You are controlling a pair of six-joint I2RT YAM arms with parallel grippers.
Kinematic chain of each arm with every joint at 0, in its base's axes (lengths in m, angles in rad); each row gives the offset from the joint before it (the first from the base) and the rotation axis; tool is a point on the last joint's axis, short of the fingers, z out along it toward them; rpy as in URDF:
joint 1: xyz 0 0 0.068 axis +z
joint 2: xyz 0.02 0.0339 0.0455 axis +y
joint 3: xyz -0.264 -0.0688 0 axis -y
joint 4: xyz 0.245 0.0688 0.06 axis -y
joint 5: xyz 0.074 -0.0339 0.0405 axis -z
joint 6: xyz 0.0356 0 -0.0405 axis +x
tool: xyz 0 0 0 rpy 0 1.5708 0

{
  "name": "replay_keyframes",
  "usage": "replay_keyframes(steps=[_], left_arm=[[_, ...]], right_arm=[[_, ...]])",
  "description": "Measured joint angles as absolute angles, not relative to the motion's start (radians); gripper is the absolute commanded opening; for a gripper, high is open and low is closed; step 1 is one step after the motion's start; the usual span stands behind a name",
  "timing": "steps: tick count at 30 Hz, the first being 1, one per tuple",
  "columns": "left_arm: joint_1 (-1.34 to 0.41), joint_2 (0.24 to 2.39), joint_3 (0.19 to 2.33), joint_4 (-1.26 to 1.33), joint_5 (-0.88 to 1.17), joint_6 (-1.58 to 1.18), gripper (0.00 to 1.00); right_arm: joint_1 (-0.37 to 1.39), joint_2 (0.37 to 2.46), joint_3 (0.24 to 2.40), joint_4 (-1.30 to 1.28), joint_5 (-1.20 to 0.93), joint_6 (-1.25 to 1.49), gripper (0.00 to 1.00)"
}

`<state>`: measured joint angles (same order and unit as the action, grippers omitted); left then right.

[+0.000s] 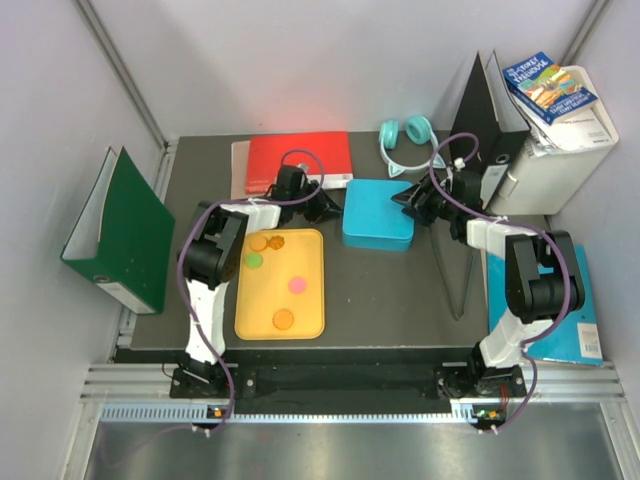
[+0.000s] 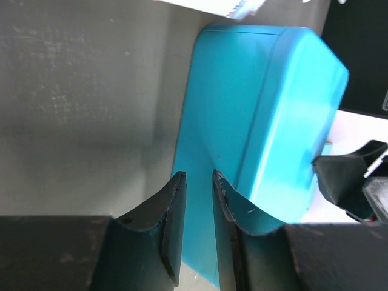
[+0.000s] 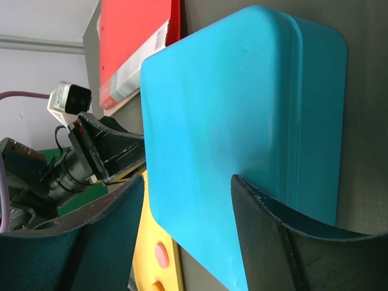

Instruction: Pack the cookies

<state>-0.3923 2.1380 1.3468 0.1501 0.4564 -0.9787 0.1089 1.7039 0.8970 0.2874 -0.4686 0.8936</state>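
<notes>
The cookies lie on a yellow tray point(image 1: 312, 300): two orange ones point(image 1: 258, 243) at the far end, then a green point(image 1: 254, 260), a pink point(image 1: 297, 285) and another orange point(image 1: 283, 319). Right of the tray stands a closed blue box point(image 1: 378, 212). My left gripper point(image 1: 325, 207) is at its left end. In the left wrist view its fingers point(image 2: 199, 174) stand a narrow gap apart with the box point(image 2: 267, 103) just beyond. Whether they touch it is unclear. My right gripper point(image 1: 408, 200) is at the right end. It is open wide point(image 3: 187, 188) over the box point(image 3: 230, 115).
A red folder point(image 1: 298, 160) lies behind the tray. Teal headphones point(image 1: 405, 140) sit at the back. A green binder point(image 1: 115, 235) leans at the left. A black binder point(image 1: 480, 120) and a white box with a book point(image 1: 560, 140) stand at the back right.
</notes>
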Motion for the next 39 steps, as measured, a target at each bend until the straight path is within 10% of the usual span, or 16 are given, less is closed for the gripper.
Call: replay_keyframes(steps=[39], left_arm=[[-0.395, 2.08, 1.331, 0.263, 0.534, -1.055, 0.29]], right_arm=[[0.146, 1.632, 0.922, 0.17, -0.538, 0.884, 0.6]])
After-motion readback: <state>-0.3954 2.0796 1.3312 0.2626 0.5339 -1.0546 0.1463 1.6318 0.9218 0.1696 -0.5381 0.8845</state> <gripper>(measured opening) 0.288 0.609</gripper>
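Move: The closed lunch box stands right beside the left hand, its middle about 9 cm to the right, level in reach and roughly 1 cm lower. The red folder lies some 13 cm ahead of that hand and 9 cm to its left, the yellow tray 18 cm back and 14 cm left. From the right hand, the box's middle is about 5 cm left, 1 cm back and 6 cm down; the headphones are 13 cm ahead and 3 cm right. The left hand climbs about 5 cm alongside the lunch box's left wall to its lid edge, easing just over a centimetre to the right and tilting by some 10 degrees, fingers still slightly parted. The right hand, still open over the lid's right part, first creeps back, then lifts and slides left over the lid, about 2 cm each way, turning slightly counter-clockwise; whether either hand's fingers touch the box can't be made out. ##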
